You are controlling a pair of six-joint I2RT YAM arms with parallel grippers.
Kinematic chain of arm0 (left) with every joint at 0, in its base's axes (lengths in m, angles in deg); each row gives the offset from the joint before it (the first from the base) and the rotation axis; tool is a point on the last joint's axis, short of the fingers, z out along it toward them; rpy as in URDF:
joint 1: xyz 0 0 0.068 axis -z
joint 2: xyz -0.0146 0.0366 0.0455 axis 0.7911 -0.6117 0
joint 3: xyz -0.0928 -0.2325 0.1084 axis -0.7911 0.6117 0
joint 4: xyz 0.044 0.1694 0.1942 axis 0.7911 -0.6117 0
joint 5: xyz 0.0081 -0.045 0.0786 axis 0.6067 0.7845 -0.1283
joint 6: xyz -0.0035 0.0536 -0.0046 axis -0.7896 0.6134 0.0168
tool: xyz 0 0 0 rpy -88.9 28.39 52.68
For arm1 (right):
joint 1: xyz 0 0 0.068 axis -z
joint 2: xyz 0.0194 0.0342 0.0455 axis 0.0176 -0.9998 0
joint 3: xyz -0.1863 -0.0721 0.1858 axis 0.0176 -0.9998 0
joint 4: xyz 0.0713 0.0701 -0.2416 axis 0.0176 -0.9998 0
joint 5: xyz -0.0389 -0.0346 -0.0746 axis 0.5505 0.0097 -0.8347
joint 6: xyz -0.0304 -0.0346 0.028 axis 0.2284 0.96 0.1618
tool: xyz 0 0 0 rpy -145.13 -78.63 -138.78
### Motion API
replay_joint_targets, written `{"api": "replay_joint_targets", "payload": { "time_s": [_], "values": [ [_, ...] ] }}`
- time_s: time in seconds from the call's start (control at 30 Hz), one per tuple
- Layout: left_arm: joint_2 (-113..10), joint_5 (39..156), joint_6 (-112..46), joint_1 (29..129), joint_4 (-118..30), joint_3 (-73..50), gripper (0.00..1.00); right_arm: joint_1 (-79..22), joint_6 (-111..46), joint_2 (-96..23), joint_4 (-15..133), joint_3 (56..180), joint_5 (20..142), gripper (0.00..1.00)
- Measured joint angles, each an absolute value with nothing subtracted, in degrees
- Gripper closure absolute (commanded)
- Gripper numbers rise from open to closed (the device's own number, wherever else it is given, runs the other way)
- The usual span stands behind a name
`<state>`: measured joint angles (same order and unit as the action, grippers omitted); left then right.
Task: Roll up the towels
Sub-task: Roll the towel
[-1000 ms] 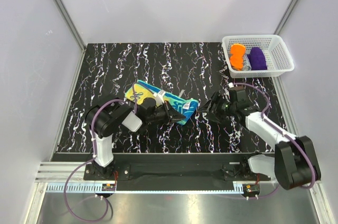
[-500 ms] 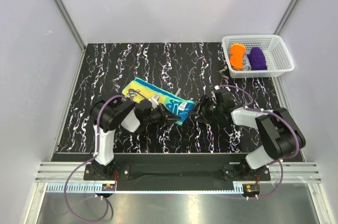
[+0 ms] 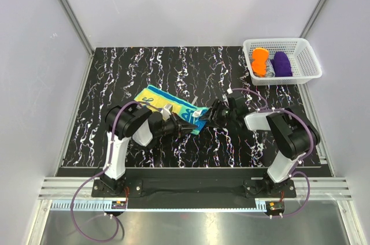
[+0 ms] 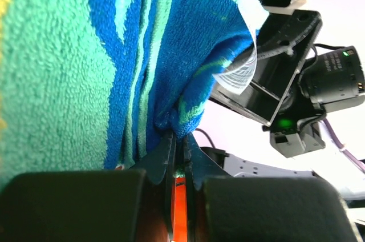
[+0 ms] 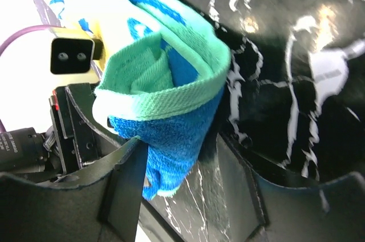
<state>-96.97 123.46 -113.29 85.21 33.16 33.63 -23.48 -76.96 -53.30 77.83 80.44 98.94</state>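
The teal-green, blue and yellow towel (image 3: 165,105) lies on the black marbled table (image 3: 127,71), its right end curled over. My left gripper (image 3: 186,125) is shut on a fold of that towel (image 4: 68,53) at its near right corner (image 4: 178,139). My right gripper (image 3: 211,116) is open, and the curled end of the towel (image 5: 165,99) hangs between its fingers. The left finger (image 5: 122,179) touches the cloth; the right finger (image 5: 245,179) stands apart from it. The orange towel (image 3: 260,61) lies rolled in the basket.
A white lattice basket (image 3: 300,45) stands at the table's back right corner and also holds a purple roll (image 3: 281,64). Grey walls close in the table on the left, the back and the right. Both wrists sit close together mid-table.
My right gripper has moved left onto the towel's curled end, its jaws narrowing. The left gripper has kept its hold and drawn the corner slightly left.
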Motion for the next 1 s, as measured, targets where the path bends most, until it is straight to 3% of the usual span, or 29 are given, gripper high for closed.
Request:
{"api": "replay_joint_targets", "payload": {
  "time_s": [0.1,0.23,0.27,0.4,0.5,0.6,0.8,1.0],
  "values": [
    [-97.5,123.9,-114.7,84.9,34.5,33.6,1.0,-23.8,-77.2,-54.6,79.3,81.2,99.0,0.45],
    [-97.8,124.2,-115.5,84.8,35.2,33.6,0.94,-24.6,-77.5,-55.9,80.6,81.4,98.9,0.64],
    [-97.8,124.2,-115.5,84.8,35.2,33.7,0.83,-24.8,-77.7,-56.2,80.8,81.4,98.9,0.68],
    [-97.7,124.3,-114.9,84.8,35.3,33.8,0.58,-25.3,-77.8,-56.4,80.7,81.4,98.4,0.78],
    [-96.5,124.2,-113.0,84.8,34.7,34.1,0.48,-25.3,-77.5,-55.9,78.9,81.4,97.4,0.79],
    [-93.6,124.2,-110.1,84.8,31.2,34.9,0.45,-25.4,-76.3,-53.3,74.1,81.4,95.8,0.8],
    [-82.0,120.5,-97.5,85.1,9.4,35.1,0.41,-26.0,-72.2,-44.9,60.0,83.2,90.8,0.81],
    [-62.7,101.5,-77.1,93.7,-24.5,26.2,0.39,-26.0,-68.1,-40.4,45.9,88.2,86.8,0.81]
  ]
}}
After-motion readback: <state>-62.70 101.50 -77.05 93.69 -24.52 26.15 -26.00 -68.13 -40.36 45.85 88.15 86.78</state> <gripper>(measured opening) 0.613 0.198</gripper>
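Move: The rolled end of the towel lies just in front of the right hand's open fingers, about 3 cm to its left, level fore and aft and roughly 1 cm lower. The towel's flat yellow part stretches away some 20 cm left of that hand and 5 cm farther out, about 2 cm below. The left hand still pinches the roll, whose middle lies about 1 cm ahead and 2 cm right, at fingertip height. Right fingers pinch the rolled end, left fingers release, then right draws about 5 cm right, lifting some 4 cm. ##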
